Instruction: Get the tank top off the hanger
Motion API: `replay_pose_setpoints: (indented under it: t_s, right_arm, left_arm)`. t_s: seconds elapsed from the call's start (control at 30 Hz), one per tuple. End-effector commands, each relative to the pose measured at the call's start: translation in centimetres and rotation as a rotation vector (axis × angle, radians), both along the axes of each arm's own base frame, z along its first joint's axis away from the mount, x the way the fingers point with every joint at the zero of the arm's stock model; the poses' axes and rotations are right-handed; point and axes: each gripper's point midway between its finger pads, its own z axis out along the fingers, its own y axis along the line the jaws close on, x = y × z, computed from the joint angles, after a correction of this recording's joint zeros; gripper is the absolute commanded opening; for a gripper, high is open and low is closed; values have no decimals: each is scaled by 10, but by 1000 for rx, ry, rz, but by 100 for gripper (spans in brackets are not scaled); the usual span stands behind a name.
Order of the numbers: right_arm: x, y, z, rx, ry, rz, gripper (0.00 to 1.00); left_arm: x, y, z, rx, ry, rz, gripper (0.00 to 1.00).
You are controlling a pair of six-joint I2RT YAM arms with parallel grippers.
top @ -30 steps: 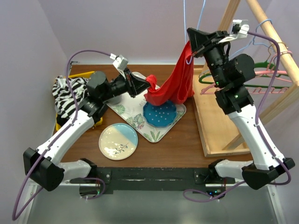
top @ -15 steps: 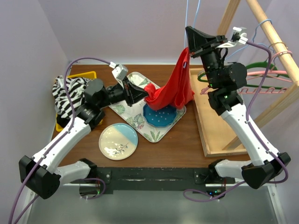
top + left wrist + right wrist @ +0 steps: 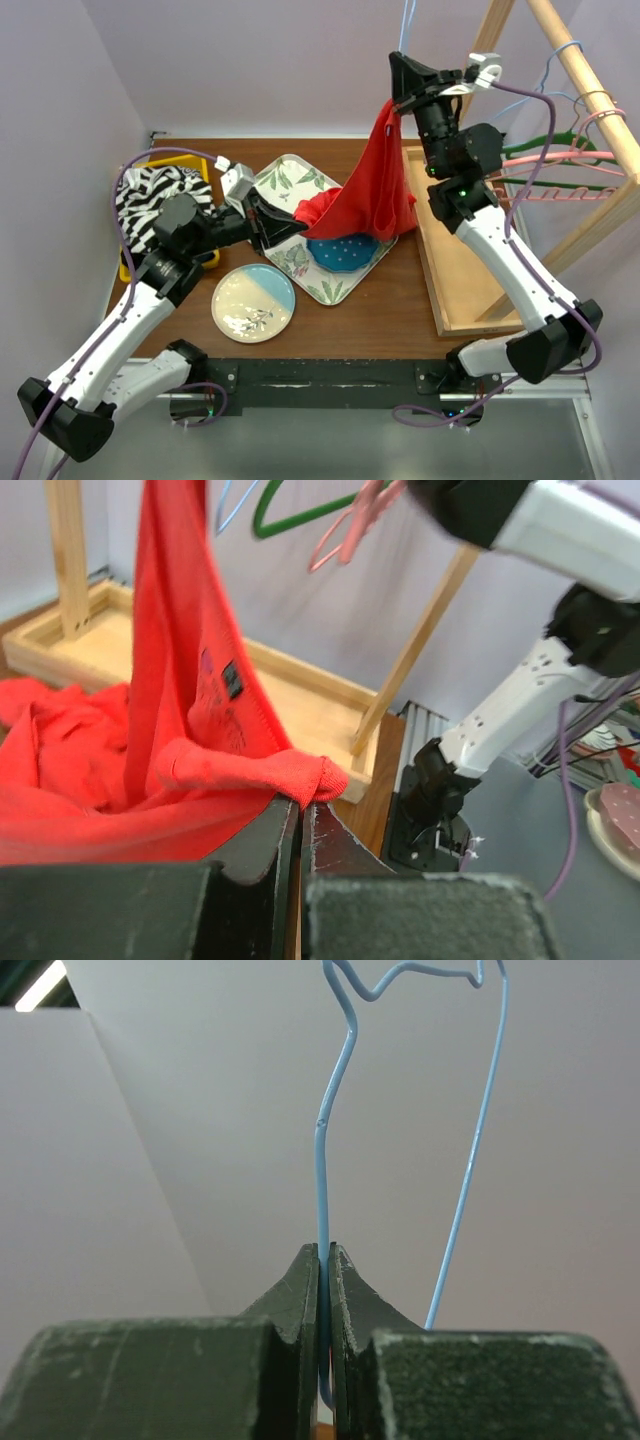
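Observation:
The red tank top [image 3: 372,185] hangs stretched from a thin blue wire hanger [image 3: 404,22], its lower end bunched over the tray. My right gripper [image 3: 398,62] is high at the back, shut on the hanger's wire [image 3: 321,1175] just above the cloth; in the right wrist view the gripper [image 3: 325,1252] pinches that wire. My left gripper [image 3: 291,217] is low and to the left, shut on a folded edge of the tank top [image 3: 180,710]. The left wrist view shows the gripper [image 3: 300,805] with red fabric caught at its tips.
A floral tray [image 3: 290,262] carries a blue dotted plate [image 3: 340,252]. A cream-and-blue plate [image 3: 253,303] lies nearer. Zebra-striped cloth [image 3: 155,195] fills a yellow bin [image 3: 125,270] at left. The wooden rack [image 3: 575,70] with green and pink hangers [image 3: 560,160] and its base frame [image 3: 465,275] stand right.
My left gripper has drawn back to the left with the tank top's edge. My right gripper has shifted left with the hanger. The red cloth is pulled longer between them.

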Motion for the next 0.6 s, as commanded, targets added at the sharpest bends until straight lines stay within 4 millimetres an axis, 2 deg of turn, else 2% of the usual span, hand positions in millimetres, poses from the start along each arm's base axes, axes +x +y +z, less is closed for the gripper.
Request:
replay_pose_setpoints:
  t_s: [0.0, 0.13, 0.2, 0.23, 0.3, 0.33, 0.37, 0.5, 0.53, 0.57]
  right_arm:
    - [-14, -6, 33, -71, -189, -75, 0]
    - [-1, -7, 26, -115, -169, -126, 0]
    - [3, -8, 22, -128, -158, -150, 0]
    - [6, -9, 19, -136, -147, -166, 0]
    - [13, -18, 15, -114, -102, -208, 0]
    - [22, -34, 11, -60, -25, -282, 0]
    - [29, -37, 6, -16, 19, -285, 0]
    - [37, -37, 3, 34, 81, -283, 0]
    - [38, -40, -1, 47, 109, -295, 0]
    - [38, -41, -1, 69, 118, -290, 0]
  left_arm:
    - [-33, -1, 74, -184, -112, -132, 0]
    - [-48, -1, 118, -277, -158, -203, 0]
    - [-50, 0, 129, -271, -180, -207, 0]
    - [-54, 2, 140, -273, -208, -205, 0]
    - [-54, 4, 142, -251, -219, -185, 0]
    - [-59, 9, 147, -253, -240, -172, 0]
    - [-56, 11, 144, -243, -237, -141, 0]
    - [-66, 23, 149, -234, -280, -96, 0]
    - [-74, 28, 160, -245, -310, -88, 0]
    - [-73, 31, 163, -239, -311, -63, 0]
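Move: The red tank top is already pinched by the left fingers; its bulk lies about 13 cm right and 8 cm ahead of the left hand, near its height. Its upper end still seems caught on the blue hanger's end, roughly 14 cm right, 13 cm ahead and 14 cm above. From the right hand, which holds the hanger, the bulk is some 10 cm back, 3 cm left and 19 cm down. About 34 cm below the left hand, the blue plate lies 12 cm ahead, 8 cm right, the cream plate 12 cm left, 3 cm back. The tank top's pinched edge is carried up about 13 cm and drawn back some 5 cm by the left hand, its fingertips tilting upward as it rises. Meanwhile the right hand keeps its grip on the blue hanger and takes it forward about 4 cm and slightly right, away from the top, turning some 15 degrees clockwise. ##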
